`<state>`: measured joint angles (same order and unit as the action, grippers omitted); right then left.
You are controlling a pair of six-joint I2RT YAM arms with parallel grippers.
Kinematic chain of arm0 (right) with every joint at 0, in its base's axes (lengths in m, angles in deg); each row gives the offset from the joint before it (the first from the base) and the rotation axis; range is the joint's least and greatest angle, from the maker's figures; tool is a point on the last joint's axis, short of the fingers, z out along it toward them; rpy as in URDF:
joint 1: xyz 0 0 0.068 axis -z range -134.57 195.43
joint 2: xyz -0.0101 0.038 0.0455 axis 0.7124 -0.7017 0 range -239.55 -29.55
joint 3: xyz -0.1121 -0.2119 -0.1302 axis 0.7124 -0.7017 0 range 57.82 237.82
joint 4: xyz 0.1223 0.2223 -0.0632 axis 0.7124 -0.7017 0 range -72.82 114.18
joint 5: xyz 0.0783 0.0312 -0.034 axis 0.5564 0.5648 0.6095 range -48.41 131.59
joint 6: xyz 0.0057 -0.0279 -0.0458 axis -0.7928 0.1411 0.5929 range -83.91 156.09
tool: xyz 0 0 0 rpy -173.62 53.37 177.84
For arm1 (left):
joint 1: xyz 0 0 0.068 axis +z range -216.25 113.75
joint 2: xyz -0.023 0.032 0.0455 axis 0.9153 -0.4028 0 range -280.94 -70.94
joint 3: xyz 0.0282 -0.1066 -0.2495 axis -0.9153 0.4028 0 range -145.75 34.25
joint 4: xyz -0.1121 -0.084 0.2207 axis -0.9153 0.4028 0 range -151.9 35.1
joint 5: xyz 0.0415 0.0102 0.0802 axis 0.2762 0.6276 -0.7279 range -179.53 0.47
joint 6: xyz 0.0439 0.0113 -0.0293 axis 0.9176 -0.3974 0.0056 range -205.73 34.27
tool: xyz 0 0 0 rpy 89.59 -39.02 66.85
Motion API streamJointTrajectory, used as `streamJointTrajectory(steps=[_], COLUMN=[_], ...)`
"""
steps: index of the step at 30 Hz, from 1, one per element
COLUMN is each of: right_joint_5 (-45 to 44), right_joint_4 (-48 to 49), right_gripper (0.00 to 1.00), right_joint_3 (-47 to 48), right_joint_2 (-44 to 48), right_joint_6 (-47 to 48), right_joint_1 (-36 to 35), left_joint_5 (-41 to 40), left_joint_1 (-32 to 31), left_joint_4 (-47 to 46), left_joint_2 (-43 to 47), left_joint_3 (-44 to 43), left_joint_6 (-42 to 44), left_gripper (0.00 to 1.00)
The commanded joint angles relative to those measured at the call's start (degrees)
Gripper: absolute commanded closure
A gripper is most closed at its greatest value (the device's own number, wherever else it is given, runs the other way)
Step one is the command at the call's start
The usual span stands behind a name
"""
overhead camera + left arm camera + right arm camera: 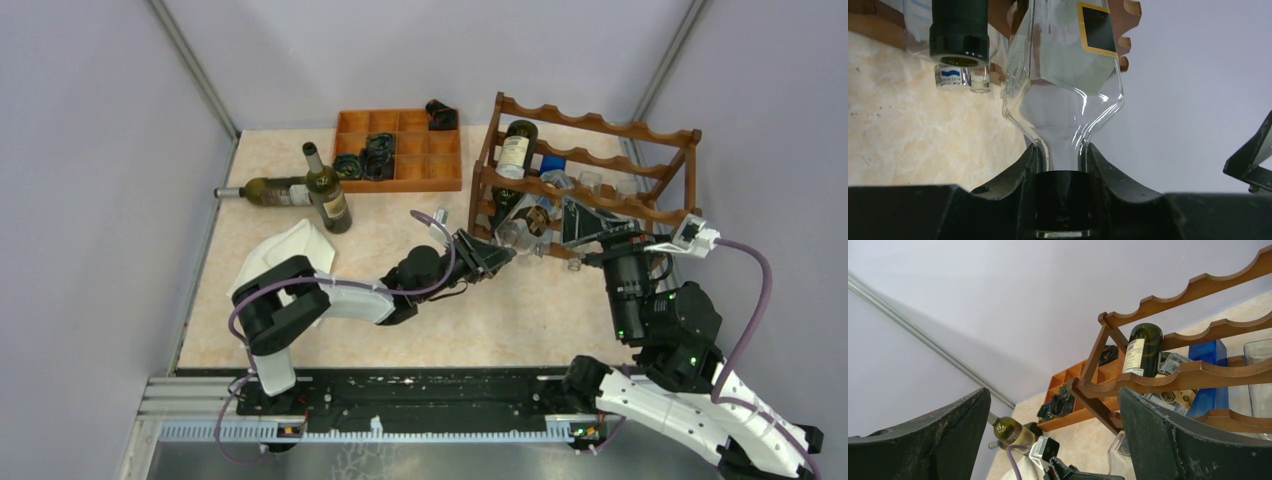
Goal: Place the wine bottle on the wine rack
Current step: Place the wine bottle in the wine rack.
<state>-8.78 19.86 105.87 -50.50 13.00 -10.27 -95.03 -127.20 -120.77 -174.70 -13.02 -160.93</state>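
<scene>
My left gripper is shut on the neck of a clear glass wine bottle, just above its dark cap. The bottle has a black, gold-edged label, and its body points into the bottom left of the reddish-brown wine rack. A dark green wine bottle lies in an upper tier at the rack's left end. My right gripper hovers open at the rack's front, to the right of the clear bottle, with nothing between its fingers.
An orange-brown compartment tray with dark items sits left of the rack. Two more wine bottles stand at far left, one upright, one lying. A blue box and clear glassware sit inside the rack.
</scene>
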Motion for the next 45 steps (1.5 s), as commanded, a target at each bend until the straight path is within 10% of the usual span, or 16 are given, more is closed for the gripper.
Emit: streamJointTrajectory(steps=[1,45], right_joint_5=[-0.24,2.76], right_joint_4=[1.48,-12.05], right_gripper=[0.05,0.02], right_joint_3=[1.58,20.51], right_joint_2=[0.80,-6.56], right_joint_6=[1.42,24.77], right_joint_1=[0.18,-0.08], left_joint_5=[-5.34,-23.24], left_joint_1=[-1.11,-5.98], left_joint_4=[-7.51,-7.06], left_joint_2=[-0.33,-15.32], left_joint_3=[-6.62,-26.91], left_joint_6=[1.70,6.73], left_gripper=[1.00,1.00])
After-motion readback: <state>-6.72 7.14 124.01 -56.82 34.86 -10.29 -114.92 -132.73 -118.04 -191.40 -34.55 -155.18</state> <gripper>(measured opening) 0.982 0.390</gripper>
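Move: My left hand holds the clear bottle by its neck, the body already reaching under the rack's top front rail. The front cradle of the second slot from the left, middle tier, lies about 9 cm ahead, 10 cm right and 3 cm below. The green bottle in the leftmost slot is centred some 19 cm straight ahead, about level; the blue bottle 16 cm ahead, 11 cm right, 12 cm lower. From my right hand that cradle is roughly 17 cm ahead, 6 cm right, 24 cm below. Keeping my grip on the neck, I carry my left hand about 7 cm to the right, first almost purely sideways and sinking a centimetre, then also forward some 4 cm, turning about 15 degrees counter-clockwise to swing the neck into line with the slot and feed the base deeper. My open right hand rises about 5 cm, shifts 3 cm right and rolls some 20 degrees, left side down. ##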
